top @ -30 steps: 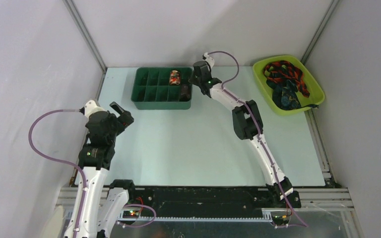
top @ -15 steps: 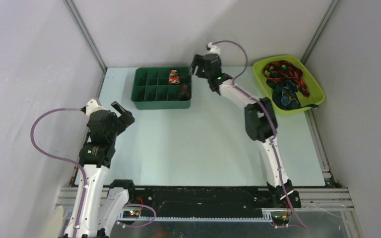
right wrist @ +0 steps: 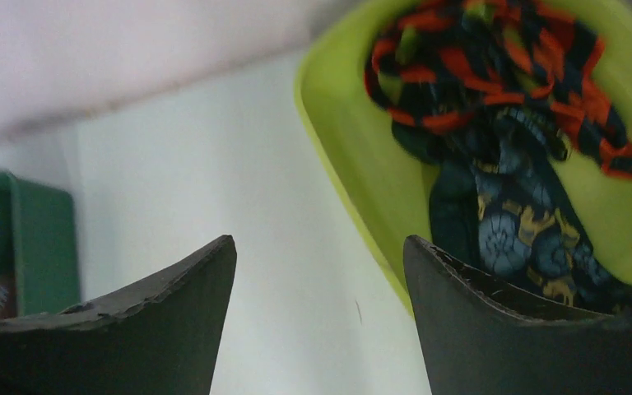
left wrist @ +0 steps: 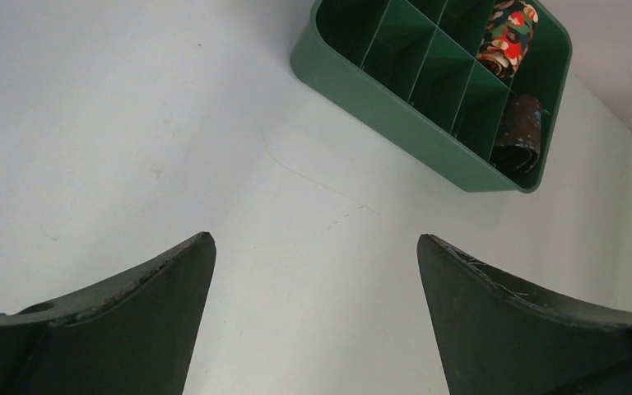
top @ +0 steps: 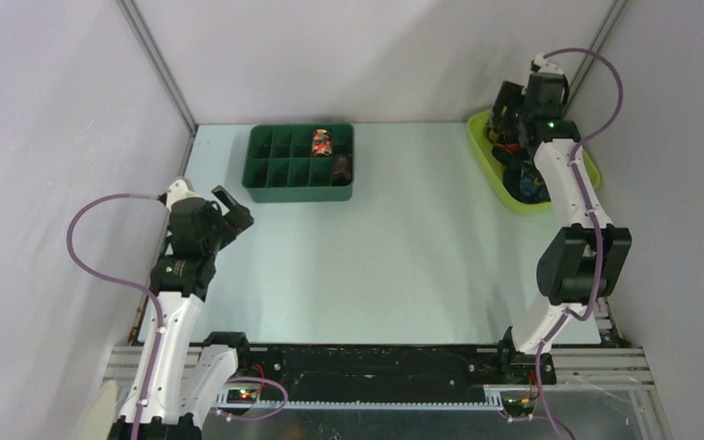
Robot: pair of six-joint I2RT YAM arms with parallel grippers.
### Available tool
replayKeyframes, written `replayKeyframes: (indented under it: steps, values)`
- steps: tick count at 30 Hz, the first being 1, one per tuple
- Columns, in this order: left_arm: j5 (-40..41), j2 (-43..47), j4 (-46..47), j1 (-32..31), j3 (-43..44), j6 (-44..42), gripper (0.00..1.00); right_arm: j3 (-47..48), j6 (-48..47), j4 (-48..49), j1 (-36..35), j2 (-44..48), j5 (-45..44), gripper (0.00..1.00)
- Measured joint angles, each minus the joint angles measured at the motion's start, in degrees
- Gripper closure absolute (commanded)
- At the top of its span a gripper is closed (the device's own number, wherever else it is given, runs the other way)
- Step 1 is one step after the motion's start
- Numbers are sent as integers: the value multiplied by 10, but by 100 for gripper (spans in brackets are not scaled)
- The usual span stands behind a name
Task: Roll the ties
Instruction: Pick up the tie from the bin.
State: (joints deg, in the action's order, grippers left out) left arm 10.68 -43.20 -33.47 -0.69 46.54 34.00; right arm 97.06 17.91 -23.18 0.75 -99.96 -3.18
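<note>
Two loose ties lie heaped in a lime tray (right wrist: pixel 354 156): a red-orange tie with black stripes (right wrist: pixel 502 74) and a navy patterned tie (right wrist: pixel 510 222). My right gripper (right wrist: pixel 319 240) hangs open and empty above the tray's left rim (top: pixel 482 151); from the top view the right gripper (top: pixel 510 105) and its arm cover most of the heap. A colourful rolled tie (top: pixel 322 143) and a dark rolled tie (top: pixel 341 169) sit in a green divided box (top: pixel 298 192). My left gripper (top: pixel 236 209) is open and empty, in front and to the left of that box.
In the left wrist view the left gripper (left wrist: pixel 315 237) is over bare table, with the green box (left wrist: pixel 378 107) ahead to the right. Grey walls close in the table on three sides. Purple cables loop off both arms.
My right gripper has opened and swung from the green box's right end across to the lime tray. The dark roll stays in the box. The left arm has barely shifted.
</note>
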Motion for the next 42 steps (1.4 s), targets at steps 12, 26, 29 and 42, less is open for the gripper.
replayKeyframes:
  steps: [12,26,29,42]
  values:
    - [-36,-11,23,0,0,0,0,4,-87,-132,9,-116,77,23]
    - [-50,-16,26,0,0,0,0,61,-130,-175,-2,-194,-33,36]
    - [-52,-18,28,0,0,0,0,64,-136,-179,-3,-198,-41,41]
    - [-64,-19,30,0,0,0,0,80,-146,-189,-2,-244,-46,47]
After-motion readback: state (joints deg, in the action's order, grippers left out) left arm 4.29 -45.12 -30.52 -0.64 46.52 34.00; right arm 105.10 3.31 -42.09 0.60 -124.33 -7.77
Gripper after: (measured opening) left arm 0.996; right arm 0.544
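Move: The navy patterned tie in the bin lies about 10 cm to the right of the right hand, 2 cm back and some 24 cm below it. The orange-striped tie is heaped beyond it, roughly 7 cm ahead and 11 cm right of the hand at a similar depth, while the bin's left rim runs nearly beneath, 2 cm right, 2 cm back and 20 cm down. From the left hand the navy tie is about 23 cm ahead, 73 cm right and 18 cm lower. The right hand drops about 17 cm towards the bin's left rim and the navy tie, drawing back a couple of centimetres while the fingers tip down some 30 degrees. It then edges 2 to 3 cm right, rolls slightly left side down, narrows its wide-open fingers to a bit over half and sinks a further 3 cm, ending astride the rim with one finger outside the bin and the other on the tie's side, contact not visible. ##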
